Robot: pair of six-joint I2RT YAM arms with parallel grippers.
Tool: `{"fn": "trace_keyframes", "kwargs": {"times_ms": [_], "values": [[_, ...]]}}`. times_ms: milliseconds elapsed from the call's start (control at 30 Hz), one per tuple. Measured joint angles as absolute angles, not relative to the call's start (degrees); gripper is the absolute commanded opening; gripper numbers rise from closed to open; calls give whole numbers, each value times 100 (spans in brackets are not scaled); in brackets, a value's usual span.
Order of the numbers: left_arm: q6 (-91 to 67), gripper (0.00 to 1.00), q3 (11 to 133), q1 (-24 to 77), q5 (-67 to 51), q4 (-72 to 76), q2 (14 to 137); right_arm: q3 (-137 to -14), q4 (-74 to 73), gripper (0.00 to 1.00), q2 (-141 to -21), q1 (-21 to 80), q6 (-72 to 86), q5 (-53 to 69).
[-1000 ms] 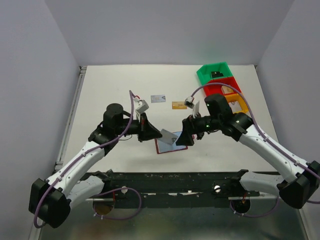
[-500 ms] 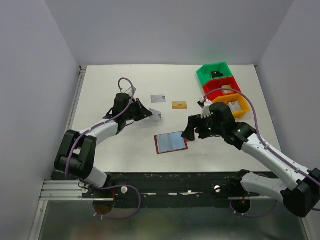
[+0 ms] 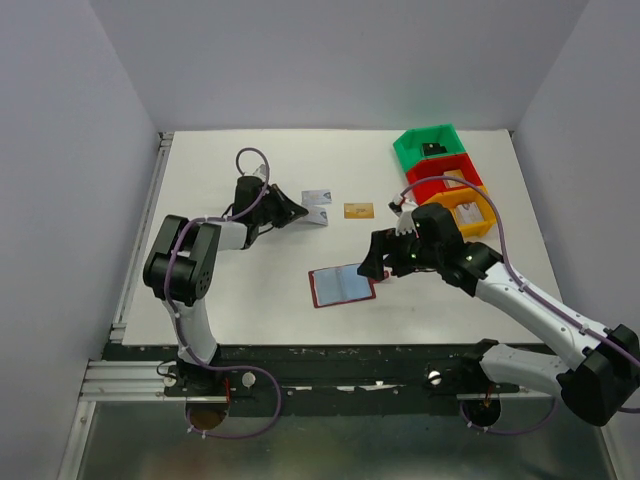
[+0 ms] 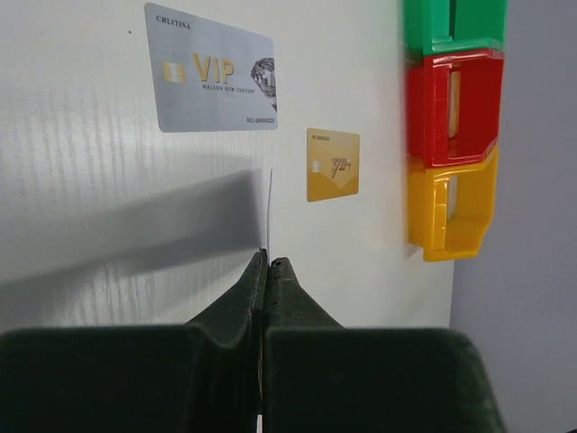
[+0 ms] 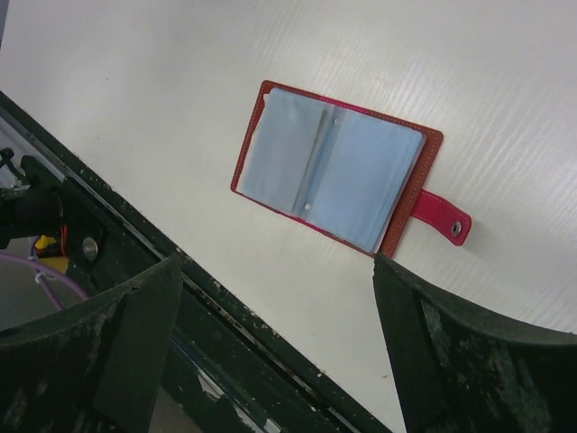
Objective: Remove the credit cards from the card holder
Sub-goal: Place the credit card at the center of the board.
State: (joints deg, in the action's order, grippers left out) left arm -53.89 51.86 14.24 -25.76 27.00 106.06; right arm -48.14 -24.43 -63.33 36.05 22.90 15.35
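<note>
The card holder (image 3: 342,285) lies open on the table, light blue sleeves up, red snap tab (image 5: 442,217) to one side; the right wrist view shows it whole (image 5: 334,167). My right gripper (image 3: 375,265) hovers just right of it, open and with nothing in it (image 5: 278,263). My left gripper (image 3: 298,212) is stretched to the far middle of the table, shut (image 4: 268,259) on a thin silver credit card seen edge-on (image 4: 270,212). A silver VIP credit card (image 4: 212,81) and a gold one (image 4: 333,164) lie flat on the table beyond it.
Green (image 3: 428,146), red (image 3: 445,173) and orange (image 3: 470,207) bins stand in a row at the far right, small items inside. The table's dark front rail (image 5: 225,307) runs just below the card holder.
My left arm has swung from above the card holder out to the far middle, carrying the silver card. My right gripper has drawn back a little to the right of the holder.
</note>
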Motion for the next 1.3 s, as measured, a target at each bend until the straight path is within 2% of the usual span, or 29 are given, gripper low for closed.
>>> {"fn": "trace_keyframes", "kwargs": {"times_ms": [333, 967, 1033, 1300], "values": [[-5695, 0, 5415, 1426, -2871, 3100, 11096, -4816, -2403, 93, -6462, 3603, 2241, 1551], [-5933, 11, 5498, 1426, -2895, 3282, 11509, -4886, -2403, 93, -6628, 3605, 2220, 1553], [-5992, 15, 5507, 1426, -2893, 3332, 11590, -4890, -2405, 93, -6643, 3605, 2217, 1553], [-6095, 40, 5551, 1426, -2891, 3361, 11662, -4893, -2405, 93, -6652, 3605, 2215, 1551]]}}
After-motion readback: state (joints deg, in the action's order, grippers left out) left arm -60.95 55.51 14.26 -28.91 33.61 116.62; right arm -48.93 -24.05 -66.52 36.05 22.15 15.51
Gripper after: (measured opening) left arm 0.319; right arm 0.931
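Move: The left hand holds the second silver card by its near end. The bare spot of board meant for it lies about 5 cm to the hand's right, 1 cm ahead and 5 cm below. The first silver card lies flat 8 cm ahead and 4 cm right, the gold card 3 cm ahead and 16 cm right. From the empty, open right hand, that spot is roughly 18 cm ahead, 12 cm left and 12 cm down. The held silver card is lowered to the board just on the near side of the first one, the left hand sinking about 3.5 cm while easing some 1.5 cm forward and as much to the right, its wrist tilting slightly. With the hand low, the fingers part to about a third open and let the card go. ##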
